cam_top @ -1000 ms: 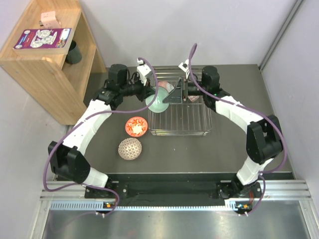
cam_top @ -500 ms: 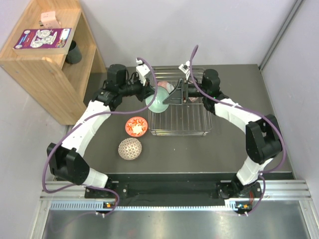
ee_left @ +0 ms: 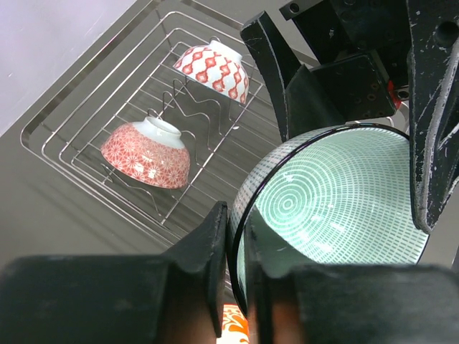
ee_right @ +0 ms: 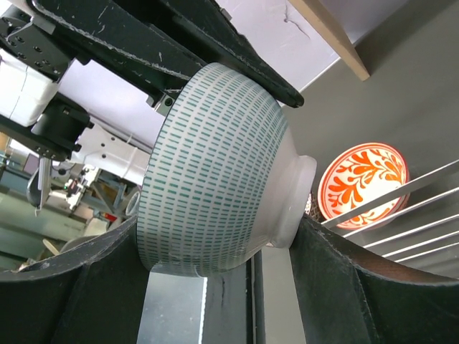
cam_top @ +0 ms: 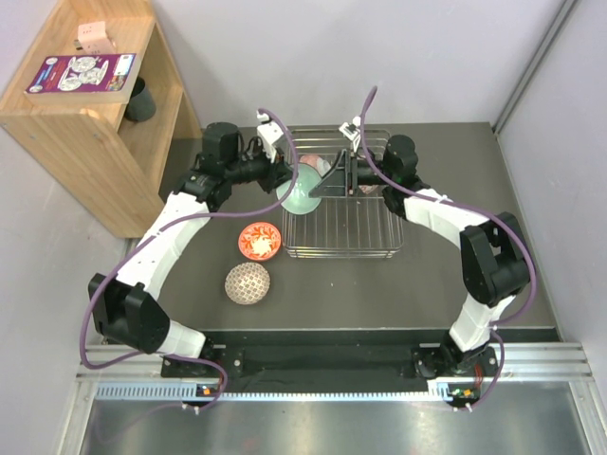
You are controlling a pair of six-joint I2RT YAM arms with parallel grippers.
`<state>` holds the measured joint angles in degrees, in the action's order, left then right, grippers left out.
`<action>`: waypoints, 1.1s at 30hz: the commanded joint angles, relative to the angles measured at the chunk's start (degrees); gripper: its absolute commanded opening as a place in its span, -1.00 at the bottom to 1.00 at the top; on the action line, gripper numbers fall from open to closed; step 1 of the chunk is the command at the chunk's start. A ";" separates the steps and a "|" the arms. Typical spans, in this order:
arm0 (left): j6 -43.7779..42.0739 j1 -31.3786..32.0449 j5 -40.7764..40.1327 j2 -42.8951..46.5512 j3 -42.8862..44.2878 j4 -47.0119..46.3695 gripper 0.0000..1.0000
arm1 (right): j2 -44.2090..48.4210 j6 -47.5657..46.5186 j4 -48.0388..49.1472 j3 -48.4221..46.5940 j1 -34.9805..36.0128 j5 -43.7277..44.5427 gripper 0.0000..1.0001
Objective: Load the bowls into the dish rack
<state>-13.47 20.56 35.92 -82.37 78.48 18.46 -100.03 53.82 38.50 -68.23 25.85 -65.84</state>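
Observation:
A mint green bowl (cam_top: 302, 195) (ee_left: 337, 201) (ee_right: 215, 172) hangs tilted on its side over the left end of the dish rack (cam_top: 346, 242) (ee_left: 79, 115). My left gripper (cam_top: 287, 180) (ee_left: 237, 222) is shut on its rim. My right gripper (cam_top: 320, 187) (ee_right: 219, 236) is shut on the same bowl, one finger at the rim and the other at the foot. Two red-patterned bowls (ee_left: 147, 154) (ee_left: 215, 66) stand in the rack. A red-orange floral bowl (cam_top: 259, 241) (ee_right: 362, 183) and a beige mesh bowl (cam_top: 248, 282) sit on the table left of the rack.
A wooden shelf (cam_top: 66, 123) stands at the back left with a dark cup (cam_top: 140, 100) on it. Both arms meet over the rack's left end. Grey walls close off the back and right of the table.
My right gripper has moved a little left and closed from wide open onto the mint green bowl. The left gripper has kept its hold on the rim.

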 commanded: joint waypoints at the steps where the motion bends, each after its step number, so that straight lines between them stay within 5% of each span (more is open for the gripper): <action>1: 1.26 0.36 1.43 0.63 0.01 -5.54 -0.49 | 1.06 -1.70 3.43 -0.59 1.84 -1.75 -0.86; 8: 1.60 0.10 -1.72 0.54 -0.78 -5.71 0.00 | 1.85 -7.41 -3.34 -0.68 1.66 1.06 -1.00; 13: 4.07 -3.15 -1.21 -0.95 -0.52 -5.80 0.98 | 3.26 -13.56 -10.70 -0.24 1.23 4.23 -1.00; 19: 6.36 -8.77 -0.76 -0.51 -2.53 -5.98 0.98 | 7.03 -26.29 -24.67 -1.90 0.08 14.32 -1.00; 23: 4.26 -10.01 -5.15 0.98 -4.64 -2.12 0.98 | 10.20 -42.52 -42.58 -5.94 -0.18 29.58 -1.00; 33: -0.50 -12.47 -10.86 7.39 -9.83 6.49 0.98 | 14.42 -61.64 -58.35 -7.10 -0.01 49.48 -1.00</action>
<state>-11.55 9.41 28.62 -78.56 68.62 21.58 -88.95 2.72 -14.48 -71.64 25.80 -27.35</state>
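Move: From the right hand, the free slot in the dish rack lies some 12 cm ahead, 7 cm right and 16 cm below. The pink flower bowl stands about 9 cm left of that slot and the red diamond bowl 8 cm right of it. Both hands hold the green bowl: its middle is about 3 cm left of the right hand and 5 cm right of the left. The orange bowl is roughly 5 cm back, 8 cm left and 22 cm below the left hand. The left fingers open wide and let go of the green bowl's rim, and that hand draws off about 10 cm left, sinking some 6 cm late on. The right hand keeps its grip on the bowl and carries it about 8 cm down, 7 cm right and 5 cm forward towards the rack slot, swinging its fingers downward and clockwise, some 50 degrees in all. ##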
